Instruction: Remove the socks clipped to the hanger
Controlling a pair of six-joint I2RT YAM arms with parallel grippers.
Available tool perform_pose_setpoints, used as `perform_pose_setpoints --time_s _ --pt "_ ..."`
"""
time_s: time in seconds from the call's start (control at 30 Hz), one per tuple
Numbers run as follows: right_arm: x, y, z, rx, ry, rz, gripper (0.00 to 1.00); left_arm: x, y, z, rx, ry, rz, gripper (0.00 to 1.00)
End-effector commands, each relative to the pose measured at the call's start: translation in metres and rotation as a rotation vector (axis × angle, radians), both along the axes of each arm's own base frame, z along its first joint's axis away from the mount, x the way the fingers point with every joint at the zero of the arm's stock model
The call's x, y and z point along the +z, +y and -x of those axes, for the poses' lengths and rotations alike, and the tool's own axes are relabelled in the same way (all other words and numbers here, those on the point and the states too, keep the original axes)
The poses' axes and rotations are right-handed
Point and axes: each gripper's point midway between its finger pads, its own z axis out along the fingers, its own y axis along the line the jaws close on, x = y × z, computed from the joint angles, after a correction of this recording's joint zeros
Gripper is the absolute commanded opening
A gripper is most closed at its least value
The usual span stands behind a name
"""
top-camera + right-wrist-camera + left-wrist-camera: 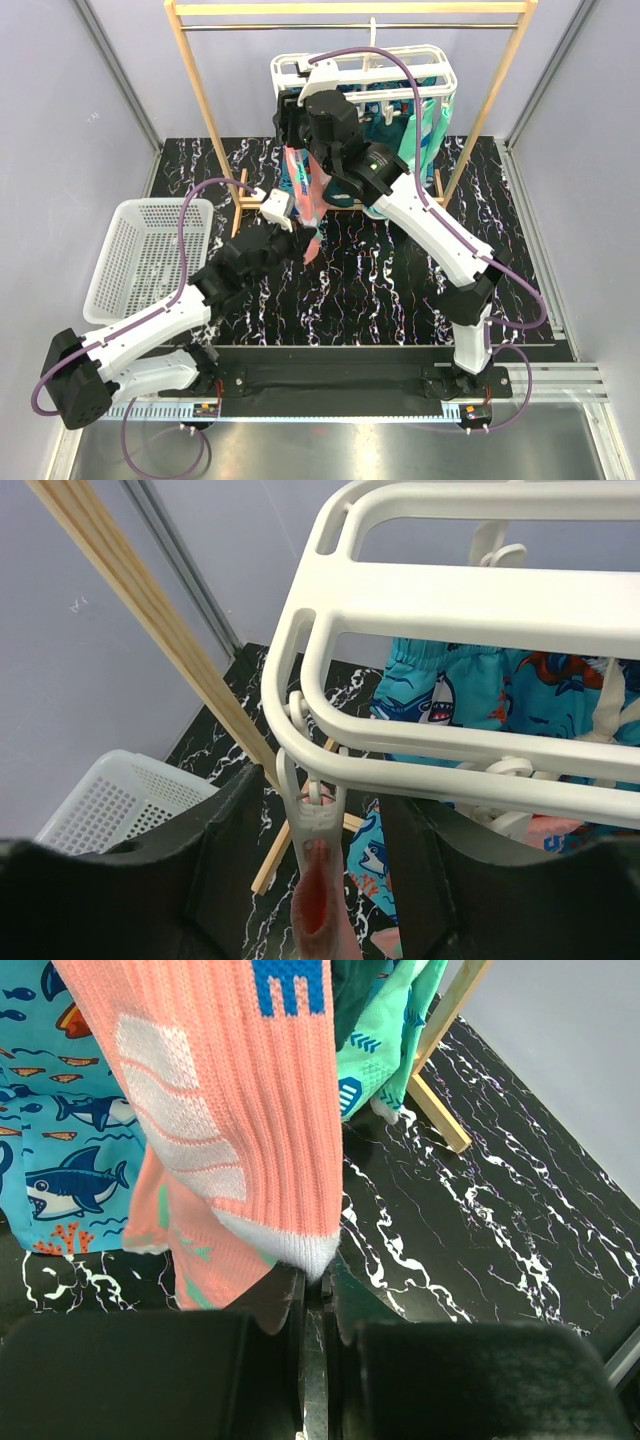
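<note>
The white hanger (365, 68) hangs from the metal rod under the wooden beam, with several socks clipped under it. A coral-pink sock (306, 195) hangs from the peg (322, 815) at its left corner. My left gripper (304, 244) is shut on that sock's white heel (300, 1250), low down. At the hanger's left corner, my right gripper (296, 110) stands open, and its fingers (228, 865) straddle the peg without touching it. The peg clamps the sock's cuff (325, 910). A pair of blue shark-print shorts (465, 695) and a mint-green sock (392, 1040) hang behind.
A white mesh basket (150, 258) stands at the table's left. The wooden stand's uprights (205, 105) and its foot (438, 1112) flank the hanger. Grey walls close in the back and sides.
</note>
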Motion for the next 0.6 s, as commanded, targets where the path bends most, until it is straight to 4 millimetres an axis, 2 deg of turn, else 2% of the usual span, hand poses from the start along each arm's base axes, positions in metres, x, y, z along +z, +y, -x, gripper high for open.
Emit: perform_pose_setpoints --time_s 0.0,0.2,0.33,0.4,0.43,0.5,0.53,0.57 --pt "0.0339 -0.0030 0.0029 -0.033 -0.078 -0.058 0.56 0.0312 -0.0033 -0.0055 0.017 -0.075 0.061 0.00" --pt "0.0411 -0.0051 0.0033 -0.059 -0.100 -0.069 0.51 0.0311 -0.0042 -0.0049 0.017 -0.073 0.063 0.00" --pt "0.0429 -0.0083 0.0011 -0.083 -0.106 -0.074 0.54 0.0309 -0.0044 -0.0042 0.017 -0.073 0.063 0.00" --pt "0.0414 -0.0099 0.0005 -0.099 -0.103 -0.070 0.49 0.0316 -0.0033 -0.0043 0.022 -0.075 0.063 0.00" --pt "0.0398 -0.0107 -0.0005 -0.107 -0.103 -0.063 0.43 0.0309 -0.0033 -0.0043 0.022 -0.074 0.062 0.00" --pt "0.0401 -0.0110 0.0004 -0.107 -0.104 -0.062 0.19 0.0314 -0.0029 -0.0043 0.023 -0.075 0.063 0.00" --pt "0.0384 -0.0110 -0.0003 -0.107 -0.101 -0.060 0.00 0.0312 -0.0025 -0.0042 0.025 -0.074 0.064 0.00" --pt "0.0392 -0.0112 0.0002 -0.105 -0.101 -0.061 0.00 0.0312 -0.0022 -0.0044 0.026 -0.074 0.064 0.00"
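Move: The clip that holds the coral sock on the hanger's front left corner sits almost between the right hand's open fingers, about 1 cm ahead and 1 cm below. The coral sock slants down from it, its middle some 6 cm back, 2 cm to the left and 10 cm below that hand; the second coral sock is about 2 cm back, 7 cm to the right and 12 cm below. From the left hand the clip lies roughly 14 cm ahead, 3 cm left and 19 cm up. The right hand stays at the hanger's corner, dipping a touch and then rising to about 1 cm above where it began as it turns some 5 degrees clockwise, and from half open its fingers shut almost fully, mostly late and fast, pinching the clip from both sides just under the white bar. The left hand stands still below, nearly shut, and keeps its hold on the lower part of the coral sock. ##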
